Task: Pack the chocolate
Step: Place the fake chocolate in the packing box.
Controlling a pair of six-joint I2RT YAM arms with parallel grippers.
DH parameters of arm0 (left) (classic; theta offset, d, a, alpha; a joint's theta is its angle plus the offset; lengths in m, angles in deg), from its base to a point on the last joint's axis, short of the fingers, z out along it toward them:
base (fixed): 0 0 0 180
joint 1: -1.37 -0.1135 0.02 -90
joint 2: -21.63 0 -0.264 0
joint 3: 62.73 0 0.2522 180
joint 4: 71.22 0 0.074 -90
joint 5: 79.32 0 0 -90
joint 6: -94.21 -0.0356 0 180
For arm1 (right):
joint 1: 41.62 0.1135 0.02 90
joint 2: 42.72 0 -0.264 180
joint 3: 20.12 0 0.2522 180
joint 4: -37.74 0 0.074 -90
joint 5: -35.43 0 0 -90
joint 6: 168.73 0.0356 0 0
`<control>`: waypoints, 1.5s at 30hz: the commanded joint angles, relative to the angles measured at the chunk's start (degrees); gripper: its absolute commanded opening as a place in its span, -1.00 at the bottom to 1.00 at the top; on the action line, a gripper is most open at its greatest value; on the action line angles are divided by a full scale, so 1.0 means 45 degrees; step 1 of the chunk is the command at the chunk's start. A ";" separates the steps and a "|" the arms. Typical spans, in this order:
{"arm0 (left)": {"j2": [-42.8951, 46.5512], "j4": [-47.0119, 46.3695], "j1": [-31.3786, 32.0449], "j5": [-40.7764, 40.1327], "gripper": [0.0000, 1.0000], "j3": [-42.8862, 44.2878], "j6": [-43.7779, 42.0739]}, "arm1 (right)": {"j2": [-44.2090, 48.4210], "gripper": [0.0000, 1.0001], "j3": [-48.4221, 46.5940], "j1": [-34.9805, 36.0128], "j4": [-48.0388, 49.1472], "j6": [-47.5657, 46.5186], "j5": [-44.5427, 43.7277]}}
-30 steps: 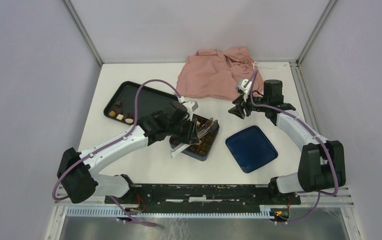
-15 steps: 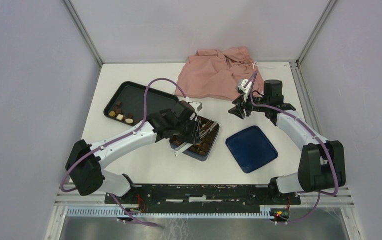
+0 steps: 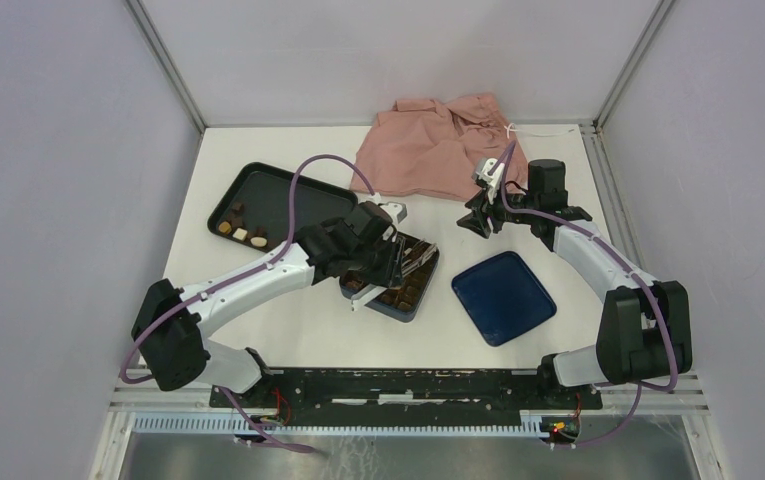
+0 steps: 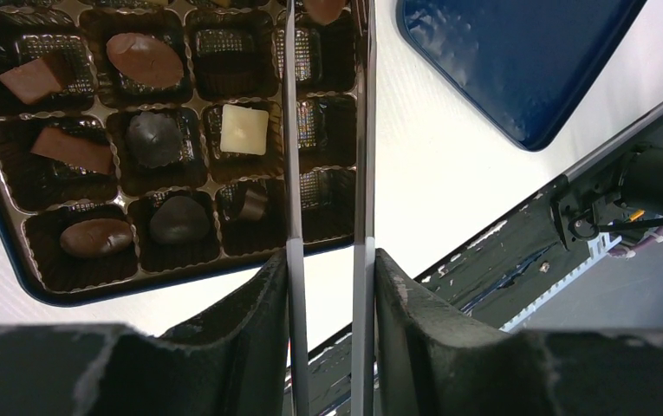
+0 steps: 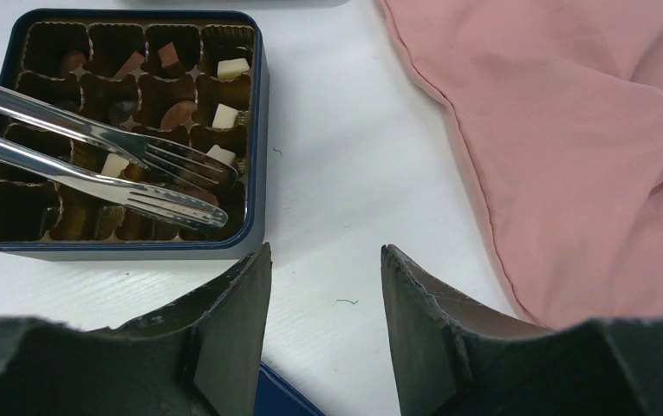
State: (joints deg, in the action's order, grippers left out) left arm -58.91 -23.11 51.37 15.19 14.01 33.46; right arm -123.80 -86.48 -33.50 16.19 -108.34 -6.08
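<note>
The chocolate (image 4: 243,128) lies as brown, dark and white pieces in the cells of the dark blue box (image 3: 395,309). A few more pieces (image 3: 243,233) sit on the black tray (image 3: 288,192). My left gripper (image 4: 330,256) is shut on metal tongs (image 4: 289,173), whose forked tips (image 5: 191,178) reach over the box's cells. A brown piece (image 4: 323,8) shows between the tong arms; I cannot tell if it is pinched. My right gripper (image 5: 326,251) hangs open over bare table, right of the box.
The box's blue lid (image 3: 503,297) lies right of the box. A crumpled pink cloth (image 3: 440,150) covers the far middle of the table, just beyond the right gripper (image 3: 480,222). The black tray stands at the far left.
My left arm has swung its elbow to the right, and the gripper with the tongs has shifted slightly over the box. The right arm has not moved.
</note>
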 commanded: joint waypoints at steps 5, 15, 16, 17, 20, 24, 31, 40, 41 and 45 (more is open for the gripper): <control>0.0031 -0.0270 0.0081 -0.0333 -0.12 0.0682 0.0022 | -0.0049 0.11 -0.0040 -0.0062 0.0238 0.0068 0.0338; 0.0532 -0.0320 0.0079 -0.0826 -0.14 0.0731 0.0151 | -0.0029 0.11 -0.0069 -0.0064 0.0169 0.0017 0.0396; 0.0618 -0.0296 0.0081 -0.0876 -0.14 0.0731 0.0158 | -0.0029 0.11 -0.0069 -0.0056 0.0169 0.0016 0.0415; 0.0732 -0.0275 0.0066 -0.0941 -0.14 0.0731 0.0176 | -0.0029 0.11 -0.0069 -0.0048 0.0159 0.0016 0.0433; 0.0957 -0.0129 0.0070 -0.1295 -0.14 0.0760 0.0198 | -0.0005 0.11 -0.0069 -0.0052 0.0150 0.0017 0.0453; 0.1232 0.0342 -0.0079 -0.1905 -0.14 0.0833 0.0227 | 0.0028 0.11 -0.0084 -0.0061 0.0132 0.0002 0.0455; 0.2490 0.0943 -0.1566 -0.2061 -0.12 0.0373 0.0229 | 0.0126 0.11 -0.0089 -0.0060 0.0129 -0.0020 0.0514; 0.4087 0.3201 -0.5368 -0.1953 -0.12 -0.0120 -0.0393 | 0.0146 0.11 -0.0089 -0.0057 0.0111 0.0007 0.0572; 0.4131 0.3570 -0.5571 -0.2118 -0.12 -0.0128 -0.0381 | 0.0146 0.11 -0.0086 -0.0057 0.0120 0.0000 0.0572; 0.4293 0.4740 -0.5776 -0.2899 -0.12 -0.0317 -0.0115 | 0.0110 0.11 -0.0089 -0.0059 0.0112 0.0015 0.0610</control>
State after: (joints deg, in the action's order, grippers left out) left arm -40.85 -8.03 25.86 5.49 13.72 33.38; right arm -123.95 -86.48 -33.50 16.03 -108.36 -5.25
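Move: The left hand holds the tongs over the packing box, whose middle is about 2 cm ahead, 1 cm left and 11 cm below. The loose chocolates in the black tray's near right corner lie some 18 cm left, 5 cm ahead and 12 cm below; the brown chocolate at the tong tips, in the box's far right corner cell, is about 7 cm right, 6 cm ahead and 11 cm below. From the right hand, the tray chocolates are some 34 cm left, 7 cm back and 14 cm below. The tong tips come free of the brown chocolate in the corner cell while the left fingers keep their hold on the tongs. After a slow start the left hand rises out of the box and swings about 17 cm left towards the black tray, with some 5 cm forward and 6 cm up, turning roughly 30 degrees counter-clockwise and starting to sink at the end. ##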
